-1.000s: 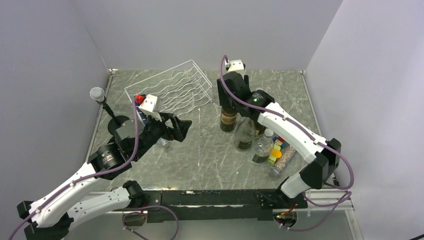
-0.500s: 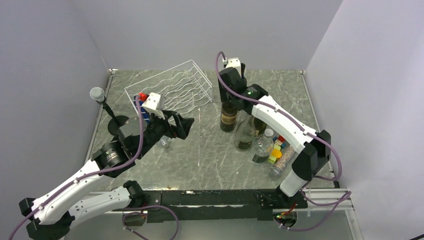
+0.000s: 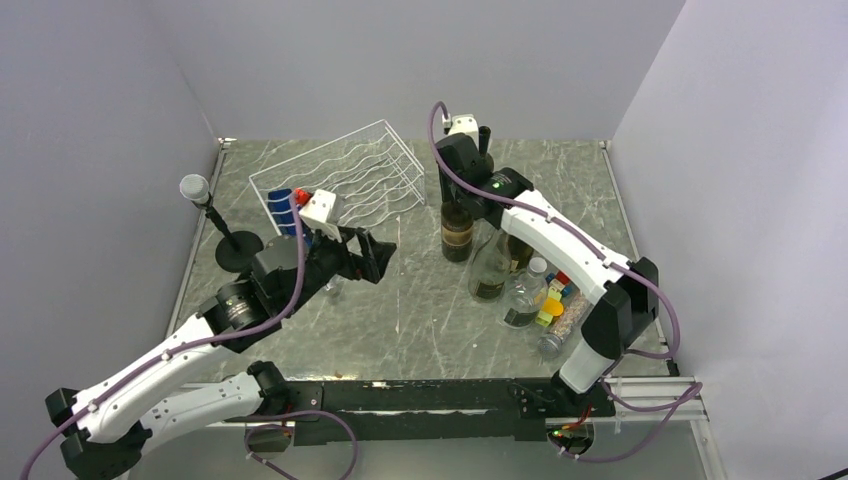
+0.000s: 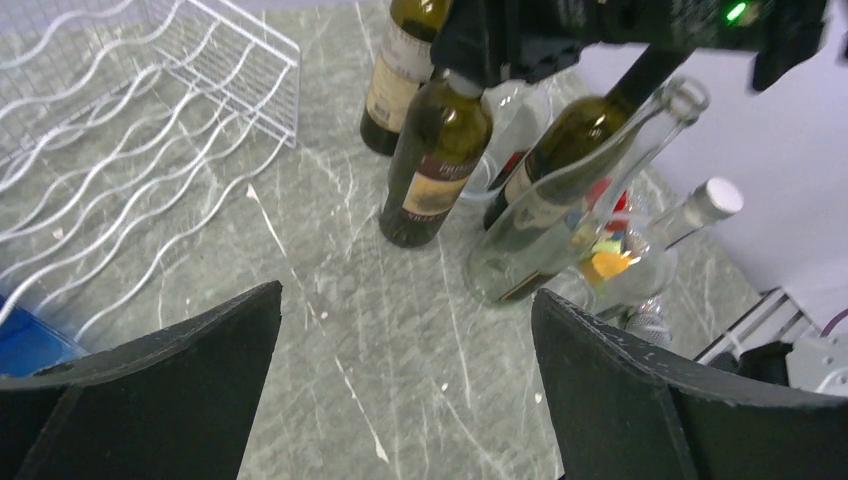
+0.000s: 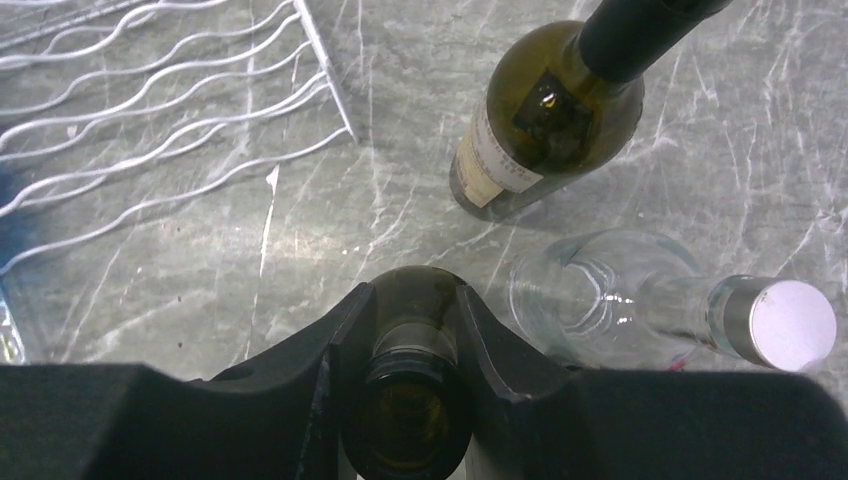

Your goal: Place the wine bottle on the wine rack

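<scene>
A dark green wine bottle [image 3: 458,235] with a brownish label stands upright right of the white wire wine rack [image 3: 350,175]. My right gripper [image 3: 459,196] is shut on its neck from above; in the right wrist view the bottle's mouth and neck [image 5: 410,400] sit between the black fingers [image 5: 345,335], with the rack [image 5: 150,90] at upper left. My left gripper [image 3: 378,256] hovers open over bare table in front of the rack. In the left wrist view the held bottle [image 4: 436,160] is ahead, and nothing lies between that gripper's [image 4: 405,385] fingers.
A second dark bottle [image 5: 540,130] with a black capsule stands just behind the held one. Clear bottles [image 3: 490,265], [image 3: 522,295] and coloured blocks [image 3: 555,290] crowd the right. A black microphone stand [image 3: 238,248] and a blue item [image 3: 283,205] sit at the rack's left.
My right gripper has closed onto the wine bottle's neck. The left arm has crept rightward and forward, still open.
</scene>
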Controlling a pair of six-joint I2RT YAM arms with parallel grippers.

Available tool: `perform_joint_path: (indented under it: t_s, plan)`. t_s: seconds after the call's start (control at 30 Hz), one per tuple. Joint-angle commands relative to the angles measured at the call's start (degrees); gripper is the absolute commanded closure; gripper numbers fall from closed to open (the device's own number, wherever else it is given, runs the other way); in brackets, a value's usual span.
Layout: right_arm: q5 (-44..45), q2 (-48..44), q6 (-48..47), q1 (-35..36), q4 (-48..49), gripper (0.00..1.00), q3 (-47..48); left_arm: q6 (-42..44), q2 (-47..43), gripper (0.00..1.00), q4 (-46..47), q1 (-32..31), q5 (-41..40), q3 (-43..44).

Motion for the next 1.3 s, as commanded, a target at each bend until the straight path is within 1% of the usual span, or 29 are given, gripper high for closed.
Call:
perform_joint_path:
  t_s: [0.0,0.17,0.33,0.53,0.6,0.8,0.93,1.07,1.13,1.27]
  plan:
    - [-3.91,-6.91,-1.56,0.48,-2.29,1.0,3.58,-0.19,-0.05,0.01,5.22,0.02,3.19,-2.97]
    - [-11.08,-11.56,1.05,0.81,-9.6,1.0,9.28,0.56,-1.66,0.01,10.92,0.04,7.41,-8.38]
    - [-20.79,-14.04,3.28,0.88,-13.11,1.0,13.51,2.47,-1.63,0.01,16.3,0.02,16.39,-12.9]
    - [-29.32,-14.51,6.53,0.87,-15.57,1.0,17.51,1.87,0.48,0.01,18.25,0.03,13.63,-12.74]
    - [-32.29,-15.15,7.81,0.95,-15.29,1.0,17.58,2.01,0.58,0.01,20.02,0.04,13.67,-13.75]
    - [-39.41,-15.2,9.61,1.12,-16.43,1.0,18.98,2.74,1.13,0.01,28.92,0.04,17.58,-18.66]
    - [-42.87,-16.08,9.84,1.21,-17.11,1.0,18.47,4.83,2.05,0.01,33.88,0.02,23.37,-22.45]
    - [-45.25,-16.72,9.3,1.22,-18.84,1.0,18.81,6.17,3.39,0.01,39.08,0.01,27.45,-25.91]
    - [-46.53,-17.28,9.09,1.26,-18.96,1.0,18.16,7.83,4.26,0.01,42.38,0.03,30.64,-27.57]
    - [-48.89,-19.64,9.26,1.12,-17.2,1.0,14.03,10.58,6.62,0.01,46.67,0.04,32.66,-28.89]
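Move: The right fingers are already shut on the neck of the standing wine bottle, whose middle is about 11 cm straight below them. The left gripper, open and empty, waits some 17 cm back, 19 cm left and 7 cm higher. From the left hand the wine bottle's middle is about 17 cm ahead, 19 cm right and 18 cm down. Beside the wine bottle, a rear dark bottle stands 11 cm farther out and 4 cm right, an open clear bottle 7 cm nearer and 7 cm right. Back and up goes the right hand, about 16 cm back and 13 cm up, keeping its grip on the wine bottle's neck; the rise is over midway, then it draws on nearly level, drifting left and rolling left side up while turning counter-clockwise, so the base swings towards the left gripper. The left hand sinks some 10 cm, goes right and a little back, and turns 30 degrees clockwise, jaws wide open, to bring them around the lower body. ##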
